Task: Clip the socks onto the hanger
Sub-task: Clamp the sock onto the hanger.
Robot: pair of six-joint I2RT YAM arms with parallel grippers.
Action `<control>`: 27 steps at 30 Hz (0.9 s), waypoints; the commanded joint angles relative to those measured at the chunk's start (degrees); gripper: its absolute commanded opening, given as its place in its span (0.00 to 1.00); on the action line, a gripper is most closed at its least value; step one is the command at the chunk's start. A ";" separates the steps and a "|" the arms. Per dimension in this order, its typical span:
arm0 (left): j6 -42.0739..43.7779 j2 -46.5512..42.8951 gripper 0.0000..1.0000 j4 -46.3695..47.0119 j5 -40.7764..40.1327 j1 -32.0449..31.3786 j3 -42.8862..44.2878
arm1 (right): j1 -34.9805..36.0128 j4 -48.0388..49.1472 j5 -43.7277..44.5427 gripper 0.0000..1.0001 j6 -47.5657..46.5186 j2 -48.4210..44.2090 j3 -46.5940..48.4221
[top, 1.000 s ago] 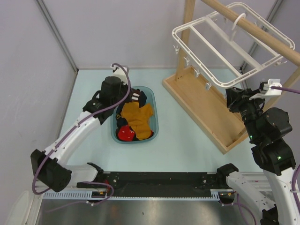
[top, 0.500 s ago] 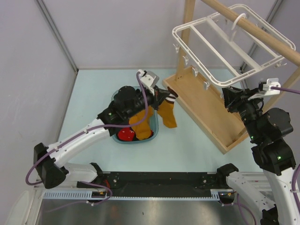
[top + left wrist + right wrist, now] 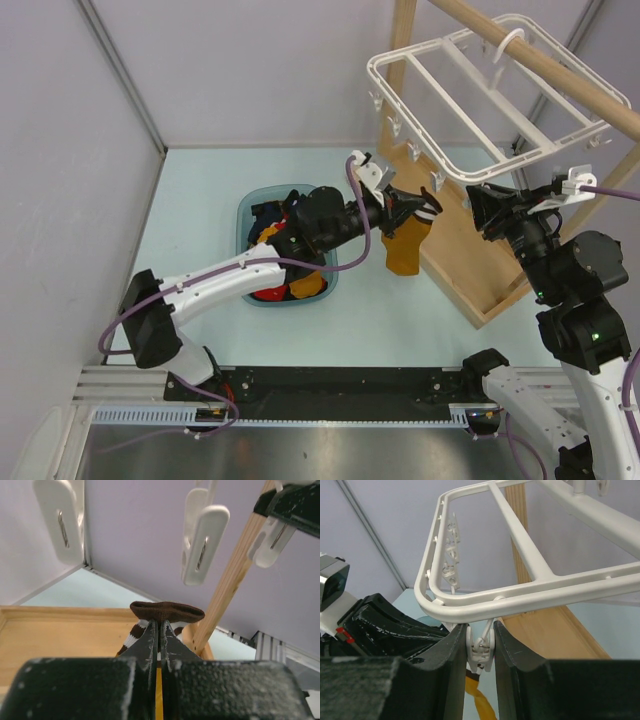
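Note:
My left gripper [image 3: 425, 207] is shut on the dark, white-striped cuff of a long mustard sock [image 3: 405, 248], which hangs below it just under the hanger's clips. In the left wrist view the cuff [image 3: 166, 611] sticks up between my shut fingers, with white clips [image 3: 201, 537] dangling above. The white hanger [image 3: 480, 95] hangs from the wooden rod. My right gripper [image 3: 478, 208] is shut on one clip [image 3: 481, 651] at the frame's near corner [image 3: 460, 607]. More mustard socks [image 3: 305, 283] lie in the basin.
A blue basin [image 3: 249, 292] on the table holds mustard, navy and red socks. The wooden rack's base tray [image 3: 470, 255] and upright post [image 3: 403, 30] stand at the right. Grey walls close the left and back.
My left arm lifted a long mustard sock out of the basin and carried it right, up to the hanger's clips. My right gripper stayed on its clip.

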 commanded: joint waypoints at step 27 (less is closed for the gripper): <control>-5.27 2.59 0.00 6.95 4.43 -3.39 7.92 | 0.10 0.13 -5.53 0.00 -0.16 0.28 1.92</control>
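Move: The clip I squeeze in my right hand hangs about 7 cm to the right of my left hand, some 3 cm nearer my base and 6 cm higher; the hanger's near corner is about 4 cm above that clip. The next, empty clip hangs 3 cm to the left hand's right, level with it fore and aft, 6 cm up. From my right hand, the sock's cuff is roughly 6 cm left, 3 cm ahead and 6 cm lower. I keep the sock's cuff pinched in my left fingers and lift it about 4 cm while easing right, then draw it some 3 cm back towards the squeezed clip, tipping the fingertips up and turning them slightly clockwise. My right hand keeps its squeeze on the clip and brings it about 1 cm left towards the cuff, then holds there. ##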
